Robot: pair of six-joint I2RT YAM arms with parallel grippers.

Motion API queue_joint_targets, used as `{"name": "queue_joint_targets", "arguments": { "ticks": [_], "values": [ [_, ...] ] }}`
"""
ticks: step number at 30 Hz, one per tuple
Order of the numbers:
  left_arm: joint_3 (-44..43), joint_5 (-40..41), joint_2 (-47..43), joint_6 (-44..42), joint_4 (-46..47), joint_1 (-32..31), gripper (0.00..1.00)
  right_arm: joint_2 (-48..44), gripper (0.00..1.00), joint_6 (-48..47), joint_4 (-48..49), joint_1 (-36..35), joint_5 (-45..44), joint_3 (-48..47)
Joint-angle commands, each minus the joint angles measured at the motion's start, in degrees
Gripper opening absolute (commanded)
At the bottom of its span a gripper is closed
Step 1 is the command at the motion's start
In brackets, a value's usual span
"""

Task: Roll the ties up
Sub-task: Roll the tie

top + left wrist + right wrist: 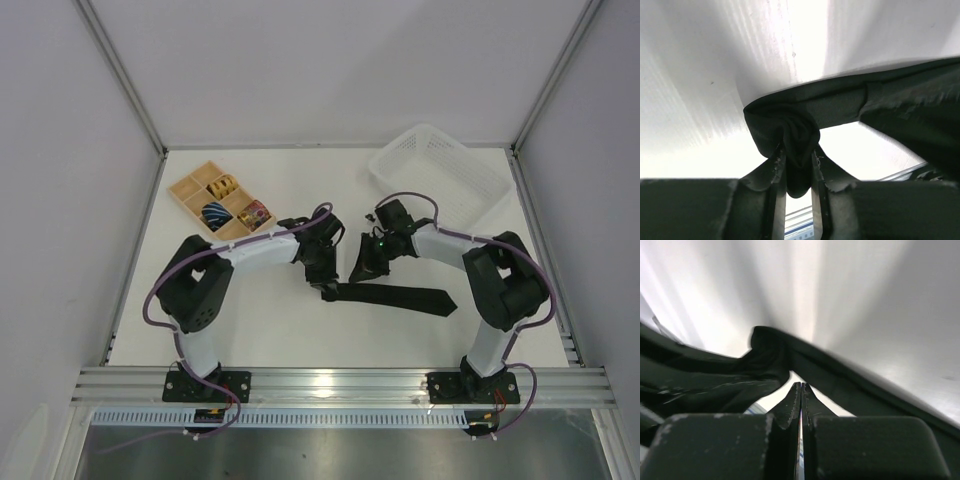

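Observation:
One black tie [400, 296] lies across the middle of the table, its long strip running right to a pointed end. Its left part is bunched up between the two arms. In the left wrist view a fold of the tie [790, 125] is pinched between the fingers of my left gripper [797, 162], which sits at the strip's left end [326, 280]. My right gripper [372, 258] is shut just right of it. In the right wrist view its tips [801, 386] meet with nothing between them, and the tie [765, 355] drapes just beyond them.
A wooden divided tray [190, 188] at the back left holds three rolled coloured ties. A white plastic basket [440, 172] stands at the back right. Grey walls close in the table on three sides.

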State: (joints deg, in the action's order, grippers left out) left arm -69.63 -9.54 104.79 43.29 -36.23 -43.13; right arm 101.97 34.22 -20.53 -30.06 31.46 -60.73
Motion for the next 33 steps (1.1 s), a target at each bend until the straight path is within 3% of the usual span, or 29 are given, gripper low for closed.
{"name": "queue_joint_targets", "arguments": {
  "ticks": [1,5,12,27,33],
  "values": [
    [0.1,1.54,3.05,-1.62,1.42,-0.72,0.24,-1.52,0.0,-1.96,0.67,2.64,1.93,2.19],
    [-0.42,1.1,3.31,-2.07,1.07,-0.63,0.34,0.24,0.0,-2.31,1.29,3.34,3.6,1.76],
    [-3.41,1.89,4.54,-3.47,-1.65,-0.63,0.38,1.91,0.0,-1.87,1.9,3.08,3.52,1.67],
    [-5.43,1.81,2.09,-5.32,-3.5,-0.64,0.71,4.81,0.0,-1.88,4.53,3.61,2.29,3.69],
    [-7.89,2.24,1.2,-5.93,-4.64,-0.72,0.72,5.52,0.0,-1.35,5.51,3.61,2.73,3.43]
  ]
}}
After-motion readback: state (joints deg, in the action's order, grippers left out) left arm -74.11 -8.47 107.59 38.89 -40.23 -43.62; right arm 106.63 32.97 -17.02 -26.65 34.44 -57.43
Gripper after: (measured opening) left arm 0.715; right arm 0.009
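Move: The left fingers still pinch the tie's roll, its middle about level with them and roughly 1 cm below. From the shut right fingers, the flat strip to be met lies some 2 cm right, 1 cm back and 4 cm below; the roll is about 6 cm left, 3 cm back and 3 cm down, and the tie's loose end some 21 cm right, 5 cm back and 5 cm down. Left fingers open, freeing the roll; shut right fingers shift right, then sink about 3 cm towards the strip. ##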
